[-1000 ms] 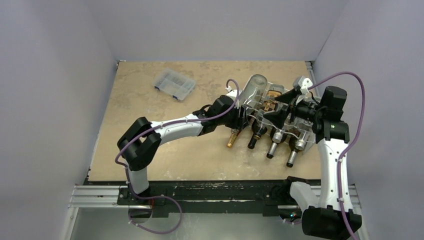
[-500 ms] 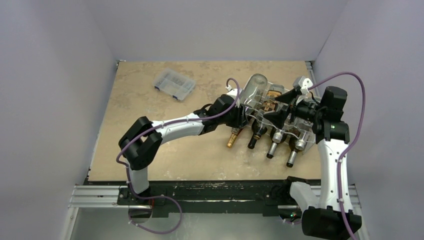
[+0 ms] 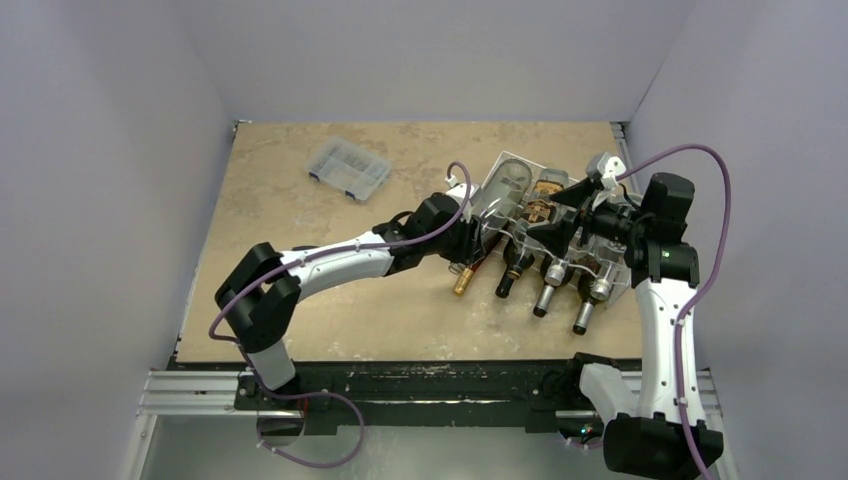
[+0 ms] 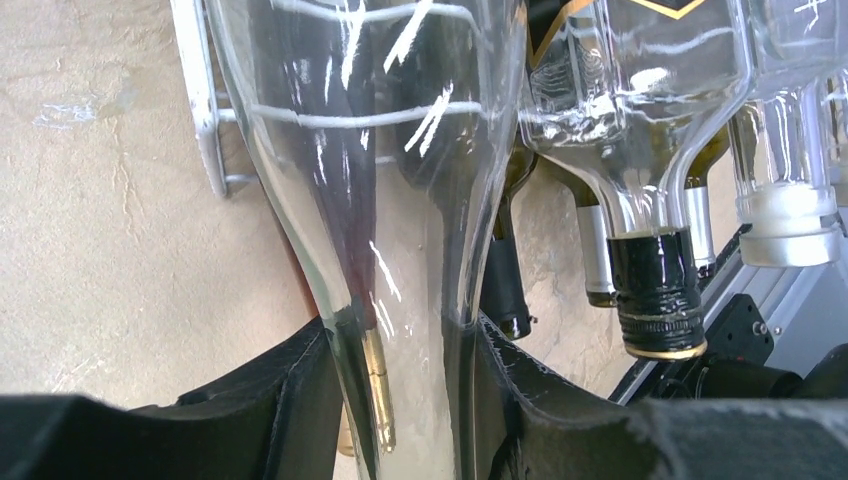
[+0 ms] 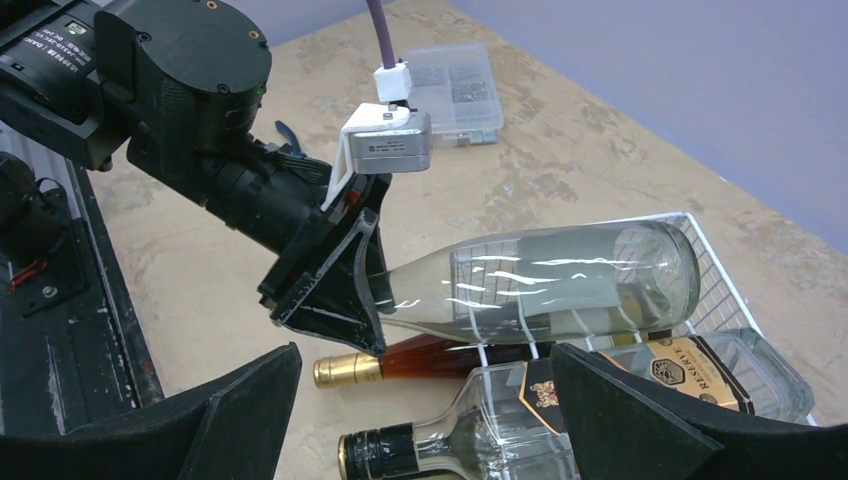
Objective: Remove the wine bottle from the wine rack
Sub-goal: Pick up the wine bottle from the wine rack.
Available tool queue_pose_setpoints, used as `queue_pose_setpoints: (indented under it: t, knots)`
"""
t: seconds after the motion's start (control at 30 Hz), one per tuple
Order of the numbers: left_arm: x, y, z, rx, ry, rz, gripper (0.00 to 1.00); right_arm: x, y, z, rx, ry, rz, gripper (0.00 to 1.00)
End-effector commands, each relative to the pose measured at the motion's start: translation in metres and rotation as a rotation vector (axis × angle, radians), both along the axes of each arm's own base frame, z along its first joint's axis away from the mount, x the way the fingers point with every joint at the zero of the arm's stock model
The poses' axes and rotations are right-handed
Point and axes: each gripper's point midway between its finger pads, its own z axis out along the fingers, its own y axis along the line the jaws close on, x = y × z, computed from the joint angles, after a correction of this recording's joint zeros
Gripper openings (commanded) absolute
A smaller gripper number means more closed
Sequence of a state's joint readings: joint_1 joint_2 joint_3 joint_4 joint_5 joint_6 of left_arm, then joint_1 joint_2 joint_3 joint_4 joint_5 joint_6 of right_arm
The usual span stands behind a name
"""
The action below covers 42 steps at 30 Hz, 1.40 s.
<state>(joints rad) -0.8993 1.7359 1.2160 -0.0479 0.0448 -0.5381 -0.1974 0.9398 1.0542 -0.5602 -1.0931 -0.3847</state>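
A clear empty wine bottle (image 3: pixel 507 186) lies on top of the left end of the white wire wine rack (image 3: pixel 622 283), base to the far side and tilted up. My left gripper (image 3: pixel 468 236) is shut on its neck. In the left wrist view both black fingers (image 4: pixel 290 400) press the glass neck of the wine bottle (image 4: pixel 400 200), with the rack's wire (image 4: pixel 205 110) behind. The right wrist view shows the wine bottle (image 5: pixel 560 280) above the wine rack (image 5: pixel 715 270), held by the left gripper (image 5: pixel 340 280). My right gripper (image 3: pixel 563 212) hangs open over the rack's middle, holding nothing.
Several other bottles lie in the rack, necks toward the near edge: an amber one with a gold cap (image 5: pixel 345 370) and a square clear one with a black cap (image 5: pixel 480 440). A small clear compartment box (image 3: pixel 349 168) sits at the far left of the table.
My left gripper has closed on the bottle's neck and drawn back left toward the near edge. The bottle's base has tipped up. The right arm has not moved.
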Motion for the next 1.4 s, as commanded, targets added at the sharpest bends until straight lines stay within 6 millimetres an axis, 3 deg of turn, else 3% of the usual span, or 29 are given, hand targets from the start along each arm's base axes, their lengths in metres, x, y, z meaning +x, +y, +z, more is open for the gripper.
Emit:
queue_pose_setpoints:
  t: [0.0, 0.57, 0.8, 0.93, 1.07, 1.27, 1.37]
  knots:
    - [0.013, -0.012, 0.121, -0.253, -0.281, -0.013, 0.00, -0.006, 0.003, 0.008, 0.006, -0.035, 0.024, 0.99]
    - [-0.007, 0.018, 0.180, -0.336, -0.388, -0.010, 0.00, -0.006, 0.003, 0.013, -0.074, -0.089, 0.088, 0.99]
    - [-0.022, 0.053, 0.194, -0.360, -0.332, 0.025, 0.00, 0.004, 0.014, 0.037, -0.145, -0.161, 0.181, 0.99]
    - [-0.037, 0.078, 0.194, -0.373, -0.255, 0.045, 0.00, 0.008, 0.031, 0.051, -0.233, -0.245, 0.259, 0.99]
    - [-0.056, 0.103, 0.190, -0.350, -0.173, 0.062, 0.00, 0.003, 0.061, 0.055, -0.280, -0.352, 0.433, 0.99]
    - [-0.086, 0.133, 0.169, -0.362, 0.006, 0.091, 0.00, -0.011, 0.105, 0.042, -0.305, -0.481, 0.707, 0.99]
    - [-0.103, 0.139, 0.163, -0.376, 0.085, 0.076, 0.00, -0.015, 0.128, 0.028, -0.341, -0.516, 0.804, 0.99]
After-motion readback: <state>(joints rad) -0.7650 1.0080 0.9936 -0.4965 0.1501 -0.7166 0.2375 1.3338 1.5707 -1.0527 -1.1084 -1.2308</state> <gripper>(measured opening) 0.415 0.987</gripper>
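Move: My left fingers already pinch the clear wine bottle's neck; its body runs out about 7 cm ahead of them and 5 cm right, roughly level. The clear table I take it over centres some 15 cm left, 5 cm back and 14 cm down. The red gold-capped bottle lies some 3 cm ahead, 2 cm right, 9 cm down. From my right hand, the clear bottle is about 9 cm ahead, 6 cm left, 16 cm down. Keeping the neck pinched, I ease my left hand left and back, then lift, then sweep it away from the rack over the clear table, some 15 cm left, 10 cm up and 9 cm back in all. My open right hand rises about 5 cm, then swings about 10 cm left after the bottle, dipping slightly at the end, its wrist turning about 40 degrees counter-clockwise and tipping up. ##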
